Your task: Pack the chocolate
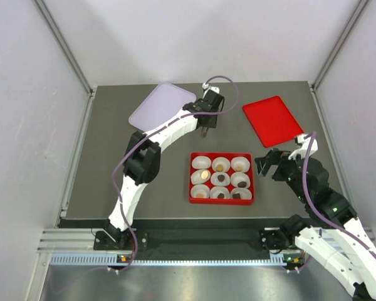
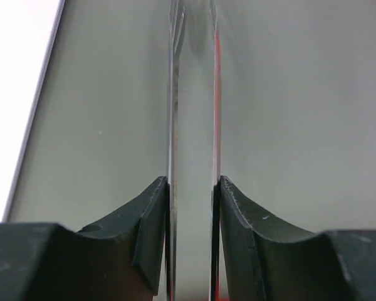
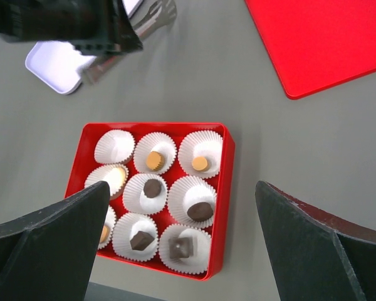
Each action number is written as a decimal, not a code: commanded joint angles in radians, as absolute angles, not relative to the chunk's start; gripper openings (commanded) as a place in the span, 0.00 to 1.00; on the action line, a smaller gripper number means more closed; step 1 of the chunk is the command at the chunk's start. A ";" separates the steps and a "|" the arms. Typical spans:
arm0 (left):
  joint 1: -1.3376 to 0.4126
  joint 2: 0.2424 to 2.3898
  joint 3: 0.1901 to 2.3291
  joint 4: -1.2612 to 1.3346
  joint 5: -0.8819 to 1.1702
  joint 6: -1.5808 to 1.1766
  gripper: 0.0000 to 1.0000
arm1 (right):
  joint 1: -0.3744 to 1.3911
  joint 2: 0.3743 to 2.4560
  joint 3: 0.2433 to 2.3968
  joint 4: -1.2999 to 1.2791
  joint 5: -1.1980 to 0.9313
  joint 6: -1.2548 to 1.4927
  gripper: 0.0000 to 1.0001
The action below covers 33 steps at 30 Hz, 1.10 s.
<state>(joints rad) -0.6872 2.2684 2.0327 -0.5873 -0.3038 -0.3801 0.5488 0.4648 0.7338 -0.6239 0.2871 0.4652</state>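
The chocolate [image 3: 152, 188] lies as small dark and tan pieces in white paper cups inside a red box [image 1: 221, 199]. The far-left corner cup [image 3: 114, 145] holds nothing. Behind the box, next to the lavender tray, my left gripper [image 1: 205, 127] is shut on thin metal tongs [image 2: 172, 94]. Both tong arms run up between its fingers [image 2: 150, 213], and their tips pass out of the left wrist view. My right gripper [image 1: 269, 164] hovers just right of the box, open and empty, with the box in view between its fingers [image 3: 62, 232].
A lavender tray [image 1: 160, 103] lies at the back left. A flat red lid [image 1: 272, 120] lies at the back right. White walls with metal posts surround the dark mat [image 1: 106, 163].
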 commanded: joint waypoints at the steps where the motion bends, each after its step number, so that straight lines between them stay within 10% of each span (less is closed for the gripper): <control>1: -0.658 2.310 2.094 -0.445 -0.356 -0.431 0.42 | 0.540 0.462 0.745 -0.568 0.281 0.463 1.00; 26: -0.629 2.445 2.115 -0.331 -0.161 -0.523 0.72 | 0.540 0.457 0.845 -0.683 0.339 0.463 1.00; 33: -0.617 2.396 2.114 -0.357 -0.081 -0.509 0.93 | 0.540 0.405 0.859 -0.732 0.362 0.544 1.00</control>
<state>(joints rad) -0.6285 2.4622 2.1059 -0.3943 -0.1322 -0.5095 0.5484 0.4244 0.8204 -0.6991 0.3271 0.4950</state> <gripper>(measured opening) 0.923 0.996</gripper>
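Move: The left hand holds the tongs closed. The bare table spot where they are to be laid is about 4 cm ahead, 3 cm to the right and 7 cm below. The red chocolate box is some 23 cm back and 3 cm right, the lilac tray about 10 cm ahead and 21 cm left, the red tray roughly 5 cm ahead and 25 cm right. From the idle right hand that spot lies about 31 cm ahead, 15 cm left and 20 cm down. Still gripping the tongs at first, the left hand lowers them to the bare table between the two trays, going down about 6 cm and forward 5. It then stays low, opening its fingers wide to release them while rolling some 15 degrees, left side down, and easing 3 cm right. Late on, the open right hand lifts about 3 cm. ##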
